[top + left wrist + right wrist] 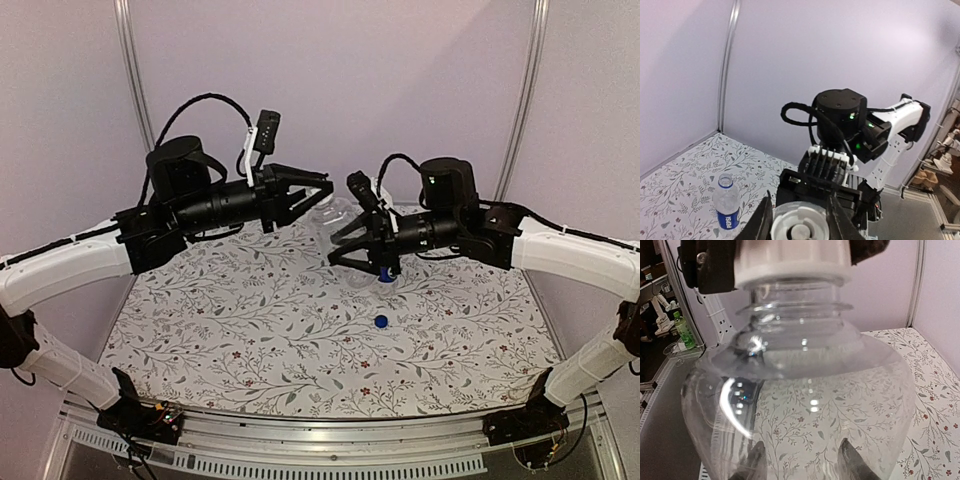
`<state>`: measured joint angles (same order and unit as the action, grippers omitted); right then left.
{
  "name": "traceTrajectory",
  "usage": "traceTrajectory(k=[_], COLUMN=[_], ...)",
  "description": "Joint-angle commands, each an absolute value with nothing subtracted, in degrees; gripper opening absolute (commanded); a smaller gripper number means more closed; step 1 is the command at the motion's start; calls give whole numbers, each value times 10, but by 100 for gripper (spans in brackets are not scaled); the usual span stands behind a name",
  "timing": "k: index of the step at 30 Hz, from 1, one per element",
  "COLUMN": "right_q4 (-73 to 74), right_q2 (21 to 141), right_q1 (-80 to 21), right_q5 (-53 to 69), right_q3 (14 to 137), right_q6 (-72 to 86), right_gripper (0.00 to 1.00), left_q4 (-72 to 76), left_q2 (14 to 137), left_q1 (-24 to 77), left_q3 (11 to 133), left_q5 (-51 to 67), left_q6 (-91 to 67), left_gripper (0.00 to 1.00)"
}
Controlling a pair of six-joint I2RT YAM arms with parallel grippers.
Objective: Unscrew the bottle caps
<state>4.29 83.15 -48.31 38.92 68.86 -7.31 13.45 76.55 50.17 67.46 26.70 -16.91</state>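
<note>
The plain clear bottle [336,216] [800,390] is held above the table between both arms. My right gripper [342,246] [802,465] is shut on its body, and its fingers [756,463] show through the plastic. My left gripper [322,190] [800,212] is shut on the bottle's white cap [799,226] [792,262]. The Pepsi bottle [726,202] stands upright on the table with its mouth open. In the top view it is mostly hidden behind my right gripper [384,274]. A blue cap [381,321] lies loose on the table in front of it.
A floral cloth [250,330] covers the table. Lilac walls close it in at the back and sides, with metal corner posts [132,70]. A metal rail [330,440] runs along the near edge between the arm bases.
</note>
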Motion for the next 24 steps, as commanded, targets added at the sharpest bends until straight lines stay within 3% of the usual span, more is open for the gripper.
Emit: traceTrajectory(k=[1, 5, 8, 12, 18, 21, 24], right_q4=[67, 69, 71, 71, 65, 64, 63], right_q2=[840, 848, 847, 845, 838, 835, 831], right_q1=[-480, -480, -479, -478, -475, -473, -472], right_q5=[270, 273, 276, 293, 323, 343, 382], right_q3=[713, 719, 718, 715, 705, 703, 699], right_q6=[-56, -55, -56, -63, -67, -72, -81], right_gripper=[34, 34, 34, 34, 34, 34, 34], left_q4=[61, 48, 43, 71, 133, 131, 134], left_q2=[756, 757, 756, 743, 706, 695, 690], left_q1=[543, 558, 558, 557, 539, 522, 498], left_q3=[695, 706, 712, 697, 652, 645, 640], left_q5=[9, -50, -53, -23, 55, 99, 176], left_q6=[-227, -236, -233, -204, -174, -156, -146], left_gripper=[0, 0, 8, 24, 67, 80, 87])
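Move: The white cap on the clear bottle is between the left fingers, at their hand point. From there the bottle's body hangs roughly 4 cm right, 2 cm back and 11 cm down; the Pepsi bottle stands 10 cm ahead, 16 cm right, 30 cm below. The blue cap lies level, 14 cm right, 40 cm below. From the right hand, holding the clear bottle, the white cap is about 9 cm up, 1 cm ahead and 3 cm left. The white cap stays pinched as the left hand swings forward about 3.5 cm and twists some 20 degrees counter-clockwise; the right hand, still gripping the bottle, goes forward nearly 3 cm with a slight clockwise turn, sinking 1 cm. Then the left fingers open wide, release the cap and draw up and left, easing back, away from it. ##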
